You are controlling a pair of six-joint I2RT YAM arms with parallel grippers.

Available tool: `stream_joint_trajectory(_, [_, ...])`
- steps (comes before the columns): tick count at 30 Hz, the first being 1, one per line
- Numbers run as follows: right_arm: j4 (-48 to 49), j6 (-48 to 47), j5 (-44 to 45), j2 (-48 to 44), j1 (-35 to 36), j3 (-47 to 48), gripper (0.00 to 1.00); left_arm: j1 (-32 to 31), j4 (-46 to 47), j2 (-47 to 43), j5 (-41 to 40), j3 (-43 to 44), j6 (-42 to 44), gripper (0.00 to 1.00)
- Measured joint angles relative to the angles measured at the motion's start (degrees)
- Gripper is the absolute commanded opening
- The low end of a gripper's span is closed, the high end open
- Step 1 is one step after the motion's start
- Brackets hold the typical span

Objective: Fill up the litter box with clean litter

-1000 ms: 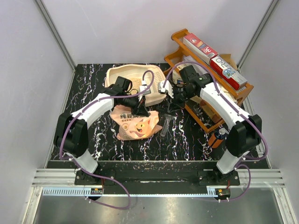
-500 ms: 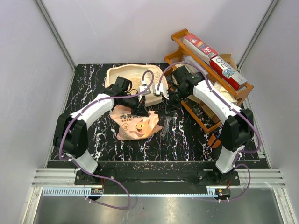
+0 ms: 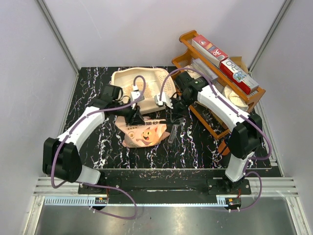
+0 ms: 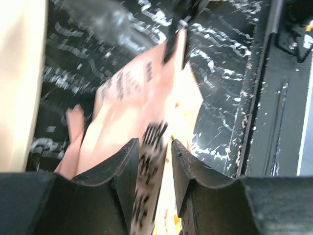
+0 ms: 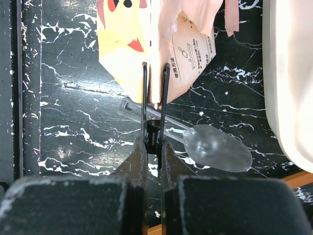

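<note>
The cream litter box (image 3: 128, 78) stands at the back of the table; its wall also shows in the left wrist view (image 4: 19, 83) and the right wrist view (image 5: 288, 73). The clean litter shows inside the box. A pink-orange printed bag (image 3: 144, 132) stands upright in front of the box. My left gripper (image 3: 137, 117) is open, with the bag's edge (image 4: 151, 142) loose between its jaws (image 4: 155, 147). My right gripper (image 3: 167, 105) is shut on a black clip (image 5: 154, 129), whose thin arms reach the bag's edge (image 5: 156, 63).
A clear plastic scoop (image 5: 215, 147) lies on the black marbled table beside the bag and under the clip. A brown wooden rack (image 3: 195, 111) with long boxes stands at the back right. An orange bottle (image 3: 229, 143) stands near the right arm's base.
The left jaws have opened on the bag's edge and the left arm has drawn back to the left. The right arm has swung left with the clip, closer to the bag.
</note>
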Motion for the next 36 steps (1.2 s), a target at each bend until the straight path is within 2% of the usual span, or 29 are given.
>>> stream_joint_trajectory(7, [-1.2, -0.8, 1.9, 0.1, 1.4, 2.7, 0.00, 10.9, -4.3, -5.7, -0.2, -5.6, 2.8, 0.38])
stream_joint_trajectory(23, [-5.0, -3.7, 7.2, 4.2, 7.7, 8.1, 0.00, 11.2, -1.3, -7.7, 0.4, -7.9, -0.4, 0.38])
stream_joint_trajectory(36, [-2.6, 0.8, 11.1, 5.3, 11.9, 9.8, 0.00, 11.2, 1.2, -8.6, 0.6, -9.3, -3.0, 0.38])
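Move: From the right gripper, which holds the black clip by its handles, the middle of the litter bag's folded top lies about 13 cm left, 1 cm back and 2 cm lower. The scoop lies some 15 cm below that gripper, about 2 cm right and 1 cm ahead; the litter box's middle is 13 cm left, 14 cm ahead, 12 cm down. From the left gripper the folded top's middle is about 3 cm below, and the box 14 cm straight ahead, 12 cm down. Slide the right gripper about 5 cm left along the bag's folded top, easing slightly back and arching up and down on the way, keeping the clip squeezed so its open jaws travel farther over the edge. Clear the left gripper some 6 cm left first, turning it about 10 degrees counter-clockwise, then hold it there, partly open astride the fold. ##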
